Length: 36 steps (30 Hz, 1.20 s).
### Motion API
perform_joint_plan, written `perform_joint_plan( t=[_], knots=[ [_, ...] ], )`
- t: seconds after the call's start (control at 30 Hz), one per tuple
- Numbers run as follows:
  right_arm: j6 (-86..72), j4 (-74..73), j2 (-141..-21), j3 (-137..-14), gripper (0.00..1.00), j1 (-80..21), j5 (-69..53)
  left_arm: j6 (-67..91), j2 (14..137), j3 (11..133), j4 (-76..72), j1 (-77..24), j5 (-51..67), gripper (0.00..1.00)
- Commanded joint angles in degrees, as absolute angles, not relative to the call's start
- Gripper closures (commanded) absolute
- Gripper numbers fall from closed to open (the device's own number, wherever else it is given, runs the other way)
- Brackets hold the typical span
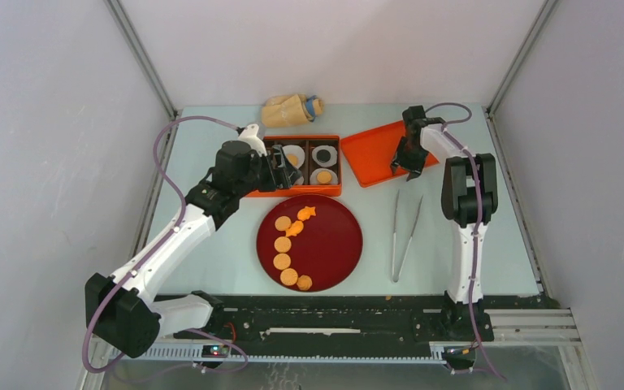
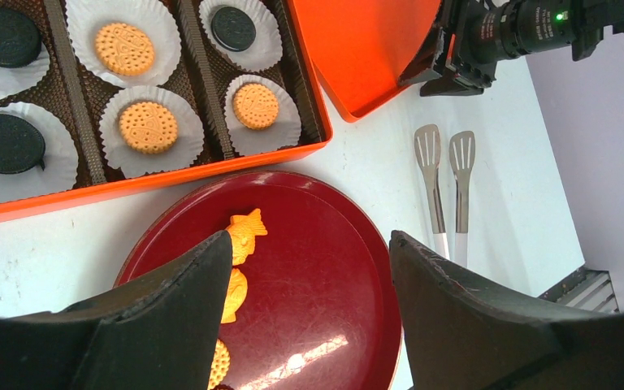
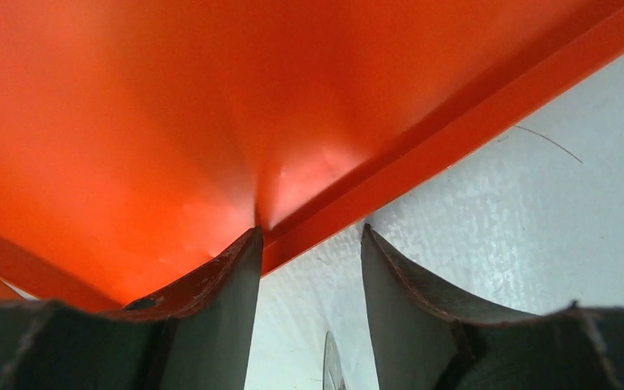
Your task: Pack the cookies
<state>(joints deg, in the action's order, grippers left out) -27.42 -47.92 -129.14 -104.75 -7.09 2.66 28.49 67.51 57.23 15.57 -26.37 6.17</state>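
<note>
The orange box (image 1: 333, 188) holds white liners with tan and black cookies (image 2: 148, 127). More orange cookies (image 1: 282, 261) curve down the left side of the dark red plate (image 1: 333, 244), with fish-shaped ones (image 2: 246, 230) at the top. My left gripper (image 1: 284, 172) hangs open over the box's left end. In the left wrist view the left gripper (image 2: 309, 252) frames the plate, with nothing between its fingers. My right gripper (image 1: 407, 168) is open at the near edge of the orange lid (image 1: 378, 150). The lid's rim (image 3: 422, 154) meets the left fingertip (image 3: 240, 268) of the right gripper (image 3: 309, 236).
Metal tongs (image 1: 405, 236) lie on the table right of the plate. A tan bag (image 1: 291, 110) lies behind the box at the back edge. The enclosure walls close in on both sides.
</note>
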Motion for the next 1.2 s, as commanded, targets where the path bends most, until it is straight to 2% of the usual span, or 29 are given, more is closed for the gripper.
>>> perform_joint_plan(
  t=[0.0,0.07,0.13,0.2,0.27,0.43,0.83,1.17],
  knots=[
    [-28.43,-47.98,-127.57,-101.81,0.44,-6.86,2.79,27.64,67.14,58.32,14.83,-26.63,5.98,0.24],
    [-28.48,-47.03,-126.99,-100.77,0.5,-6.77,2.57,27.69,67.26,58.23,14.69,-26.64,6.04,0.24],
    [-28.51,-47.3,-127.55,-102.01,0.7,-6.57,2.0,27.84,67.52,58.26,14.46,-26.67,6.38,0.24],
    [-28.43,-48.8,-128.97,-104.68,0.84,-6.51,1.89,27.86,67.62,58.32,14.49,-26.63,6.66,0.24],
    [-28.26,-49.72,-130.13,-107.14,0.91,-6.5,2.3,27.91,67.46,58.19,14.47,-26.63,6.6,0.24],
    [-27.9,-51.93,-132.48,-111.78,0.99,-5.38,2.21,27.71,68.21,58.69,14.48,-26.63,5.85,0.24],
    [-26.8,-48.17,-130.19,-113.8,1.0,-3.63,-5.7,26.54,81.78,64.47,9.0,-26.63,5.3,0.25],
    [-28.99,-44.78,-123.51,-115.56,1.0,-0.63,-15.43,29.68,90.57,74.52,6.38,-26.95,13.47,0.23]
  ],
)
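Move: The orange lid lies flat beside the cookie box, and its near long edge already sits between the right hand's open fingers; the lid's middle is about 5 cm ahead and 3 cm left, nearly level. From that hand the box is some 29 cm left and 1 cm ahead, the tongs about 18 cm straight back. The left hand hovers with the lid roughly 17 cm ahead, 25 cm right and 21 cm below, and the box 14 cm ahead, 1 cm left. The lid's near edge is pinched as the right fingers shut completely, the hand shifting a centimetre or so right; it then keeps its grip and raises the edge, going about 4 cm up and 3 cm forward and tilting some 10 degrees. Late on, the wide-open left hand sinks about 7 cm, then sweeps forward and right towards the box and lid, rising again at the end, touching neither. ##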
